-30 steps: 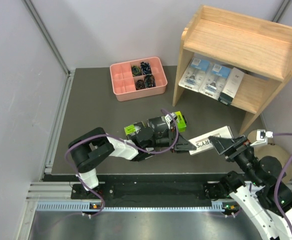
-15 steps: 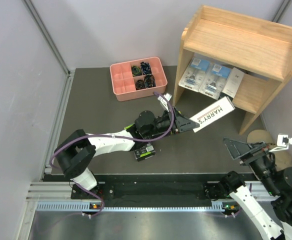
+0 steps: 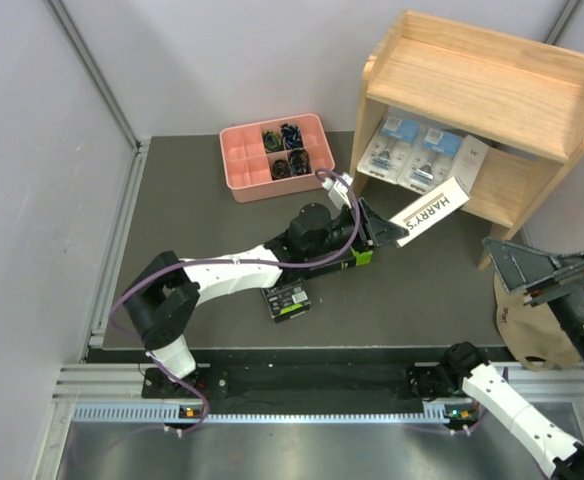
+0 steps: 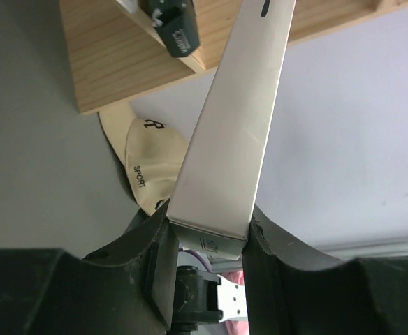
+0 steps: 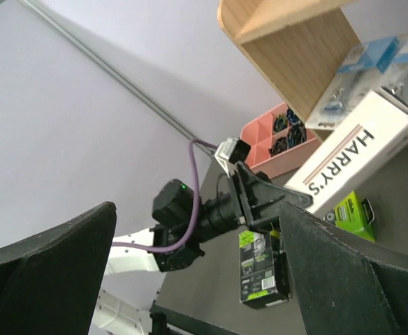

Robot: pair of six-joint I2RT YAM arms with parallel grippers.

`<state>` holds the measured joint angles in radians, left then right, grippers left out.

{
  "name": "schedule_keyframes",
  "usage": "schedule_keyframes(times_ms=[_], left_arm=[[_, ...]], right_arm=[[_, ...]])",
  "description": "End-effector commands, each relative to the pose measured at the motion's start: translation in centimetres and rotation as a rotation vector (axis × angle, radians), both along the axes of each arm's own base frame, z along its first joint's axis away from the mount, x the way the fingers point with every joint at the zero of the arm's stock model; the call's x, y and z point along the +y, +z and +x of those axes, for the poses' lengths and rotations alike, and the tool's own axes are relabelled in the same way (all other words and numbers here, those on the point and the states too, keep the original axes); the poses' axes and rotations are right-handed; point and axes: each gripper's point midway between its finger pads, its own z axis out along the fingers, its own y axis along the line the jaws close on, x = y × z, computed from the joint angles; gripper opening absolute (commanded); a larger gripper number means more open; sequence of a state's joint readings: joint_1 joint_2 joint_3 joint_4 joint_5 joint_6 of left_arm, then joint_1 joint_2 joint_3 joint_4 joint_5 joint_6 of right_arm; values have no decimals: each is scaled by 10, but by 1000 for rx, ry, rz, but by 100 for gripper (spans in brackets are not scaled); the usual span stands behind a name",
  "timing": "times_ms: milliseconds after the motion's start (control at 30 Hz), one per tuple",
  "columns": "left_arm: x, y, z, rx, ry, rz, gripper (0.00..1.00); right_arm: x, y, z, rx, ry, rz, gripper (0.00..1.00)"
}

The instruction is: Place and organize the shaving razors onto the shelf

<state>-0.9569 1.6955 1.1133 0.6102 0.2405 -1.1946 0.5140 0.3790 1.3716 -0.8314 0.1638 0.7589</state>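
Observation:
My left gripper is shut on a slim white razor box marked HARRY'S, held off the table and angled up toward the lower tier of the wooden shelf. The left wrist view shows that box clamped between both fingers. Two blue blister packs and another white box lie on the lower tier. A black and green box lies on the mat, and a second one sits partly under the left arm. My right gripper hangs open and empty beyond the mat's right edge.
A pink divided tray with small dark items sits at the back of the mat, left of the shelf. A tan cap lies by the shelf's right foot, below the right gripper. Grey walls close in the left and back sides.
The left arm swung the white box from the middle of the mat up and back toward the lower shelf. The right gripper drew back to the right. A black and green box now lies uncovered.

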Motion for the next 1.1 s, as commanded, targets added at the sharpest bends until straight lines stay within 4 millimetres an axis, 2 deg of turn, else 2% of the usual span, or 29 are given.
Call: schedule_keyframes(times_ms=[0, 267, 300, 367, 400, 467, 500, 567, 600, 667, 833, 867, 900, 967, 1000, 1067], left_arm=[[-2, 33, 17, -42, 67, -56, 0], [-18, 37, 22, -48, 60, -50, 0], [-22, 45, 23, -60, 59, -60, 0], [-31, 39, 23, -62, 52, -40, 0], [-35, 49, 24, -76, 51, -51, 0], [-47, 43, 25, -75, 47, -31, 0], [-52, 54, 26, -86, 49, -48, 0], [-66, 44, 28, -85, 47, -21, 0], [-71, 57, 29, -99, 50, -41, 0], [-83, 47, 33, -99, 65, -16, 0], [-110, 50, 38, -84, 93, -29, 0], [-114, 61, 38, -85, 98, -48, 0], [-123, 46, 38, -62, 97, -20, 0], [-134, 54, 34, -52, 98, -46, 0], [-139, 45, 40, -37, 129, -36, 0], [-146, 51, 39, -27, 159, -59, 0]], right_arm=[[3, 30, 3, -47, 8, -42, 99], [5, 39, -1, -71, 26, -35, 99], [5, 39, -2, -70, 31, -35, 99], [5, 42, -5, -74, 37, -32, 99], [5, 44, -7, -77, 39, -28, 99], [5, 46, -11, -79, 53, -18, 99], [6, 46, -12, -79, 60, -16, 99], [8, 48, -14, -79, 72, -6, 99], [8, 47, -15, -76, 74, -5, 99], [8, 47, -16, -74, 82, 5, 99], [6, 48, -22, -80, 86, 18, 99], [6, 48, -22, -80, 86, 19, 99], [5, 48, -23, -80, 83, 19, 99], [4, 50, -25, -83, 86, 24, 99], [3, 49, -26, -82, 85, 26, 99], [3, 48, -27, -78, 87, 27, 99]])
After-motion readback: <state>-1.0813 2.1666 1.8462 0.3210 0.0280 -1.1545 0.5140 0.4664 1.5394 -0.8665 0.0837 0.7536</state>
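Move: The open slot at the right end of the lower shelf, where the held Harry's box is going, lies some 20 cm to the right of the left hand, about 12 cm ahead and 6 cm lower. Just left of that slot lies the white box already on the shelf, roughly 12 cm right and 13 cm ahead of the left hand; the nearer blister pack is about 6 cm right and 14 cm ahead, both some 6 cm below. From the right hand, the slot is roughly 25 cm ahead, 9 cm right and 22 cm below. Still pinching the Harry's box by its near end, the left hand first eases forward with a slight dip, then sweeps right across the shelf's front towards the free slot, about 13 cm right and 4 cm forward in all, barely turning. The empty right hand, fingers wide open, rises some 4 cm and draws slightly back. ##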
